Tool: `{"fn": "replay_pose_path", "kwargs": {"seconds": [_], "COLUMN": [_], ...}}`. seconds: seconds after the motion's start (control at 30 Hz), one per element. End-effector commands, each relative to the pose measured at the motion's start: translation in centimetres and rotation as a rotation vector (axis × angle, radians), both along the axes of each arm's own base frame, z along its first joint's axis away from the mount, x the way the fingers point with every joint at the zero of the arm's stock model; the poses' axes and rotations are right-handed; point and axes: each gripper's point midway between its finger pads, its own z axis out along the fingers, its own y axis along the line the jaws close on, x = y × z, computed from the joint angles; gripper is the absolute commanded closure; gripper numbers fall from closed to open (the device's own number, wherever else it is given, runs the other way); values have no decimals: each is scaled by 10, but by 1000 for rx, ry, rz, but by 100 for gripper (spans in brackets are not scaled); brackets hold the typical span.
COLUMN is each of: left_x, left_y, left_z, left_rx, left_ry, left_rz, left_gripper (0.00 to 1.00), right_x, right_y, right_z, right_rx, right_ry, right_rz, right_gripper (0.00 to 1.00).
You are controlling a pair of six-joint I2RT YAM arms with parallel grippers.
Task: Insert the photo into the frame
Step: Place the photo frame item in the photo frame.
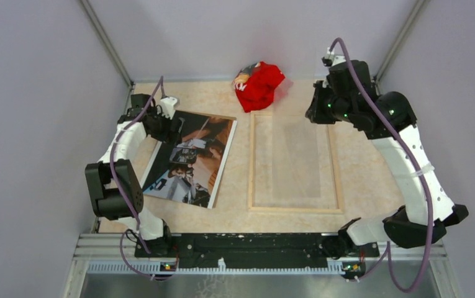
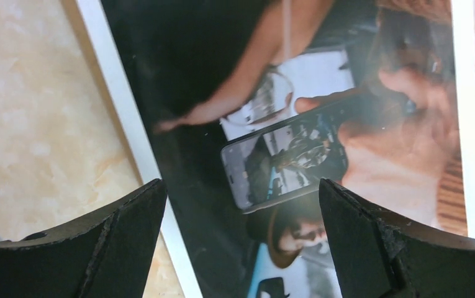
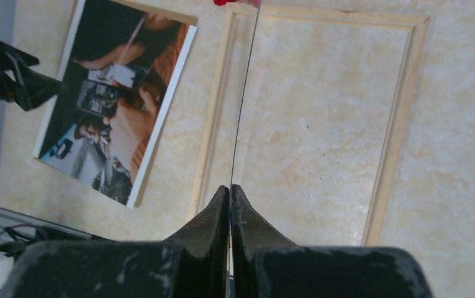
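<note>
The photo (image 1: 191,158), a dark print with a white border, lies flat on the table at the left, picture side up. My left gripper (image 1: 171,126) hovers over its far end with its jaws wide open and nothing between them; the left wrist view has the photo (image 2: 272,124) spread below the gripper (image 2: 242,198). The frame (image 1: 334,180) lies flat at centre right, pale wood back edges up. My right gripper (image 1: 318,112) is at the frame's far end, shut on a clear pane (image 1: 294,158) raised over the frame. The right wrist view shows that pane (image 3: 242,105) edge-on as a thin line running out of the gripper (image 3: 230,187).
A crumpled red cloth (image 1: 259,84) lies at the back of the table, just beyond the frame's far left corner. Grey walls close the table on the left, back and right. A black rail (image 1: 247,245) runs along the near edge between the arm bases.
</note>
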Motion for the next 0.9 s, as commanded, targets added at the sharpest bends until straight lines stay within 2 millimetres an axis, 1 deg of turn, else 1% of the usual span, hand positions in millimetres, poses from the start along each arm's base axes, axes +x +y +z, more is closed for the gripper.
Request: {"fn": "replay_pose_path", "kwargs": {"seconds": [0.0,0.07,0.13,0.17,0.23,0.33,0.4,0.5,0.57,0.67,0.73,0.77,0.83,0.87], "left_x": [2,3,4,3,3,2,2,3,2,-3,-1,-1,4,2], "left_y": [-17,-21,-23,-24,-27,-32,-36,-45,-69,-119,-150,-164,-192,-204], "left_z": [12,11,9,7,4,0,-1,-3,-3,1,6,3,4,-1], "left_rx": [-1,0,0,0,3,9,10,2,-16,-90,-137,-151,-166,-163], "left_ry": [-29,-29,-22,-19,-12,-4,-1,6,14,38,35,48,51,65], "left_rz": [-27,-34,-38,-41,-47,-59,-67,-82,-129,-213,-252,-267,-311,-332], "left_gripper": [1,1,1,1,1,1,1,1,1,1,1,1,1,1], "right_x": [3,9,16,20,24,35,41,48,50,52,52,51,49,49], "right_y": [7,0,-9,-9,-11,-25,-31,-31,-33,-39,-44,-47,-51,-51], "right_z": [12,2,-18,-35,-62,-96,-107,-108,-106,-104,-104,-105,-111,-114], "right_rx": [242,296,360,391,419,361,330,330,328,302,278,265,249,248], "right_ry": [23,41,87,121,173,208,218,214,205,193,186,185,190,190], "right_rz": [87,80,77,86,80,25,-4,-16,-30,-54,-73,-82,-97,-97], "right_gripper": [100,100,100,100,100,100,100,100,100,100,100,100,100,100]}}
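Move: The right hand still pinches one edge of the clear sheet high over the wooden frame. The frame's middle is about 5 cm ahead and 1 cm to the right of that hand, some 35 cm below; the photo lies about 37 cm to its left and 5 cm ahead, the red cloth 11 cm left and 33 cm ahead. From the left hand the frame's middle is roughly 43 cm to the right, 7 cm nearer the base and 11 cm lower, the photo's 5 cm right and 6 cm back. The right hand keeps its pinch and lowers the clear sheet about 13 cm towards the wooden frame, easing some 4 cm forward and 4 cm to the right while the wrist rolls its left side up and tips the fingers further down, then holds there with the sheet slanting down to its left. The left hand, fingers wide open and empty, slides low over the photo to the right towards the frame's left rail, about 15 cm and mostly in a late, quickening sweep, turning some 15 degrees clockwise. ##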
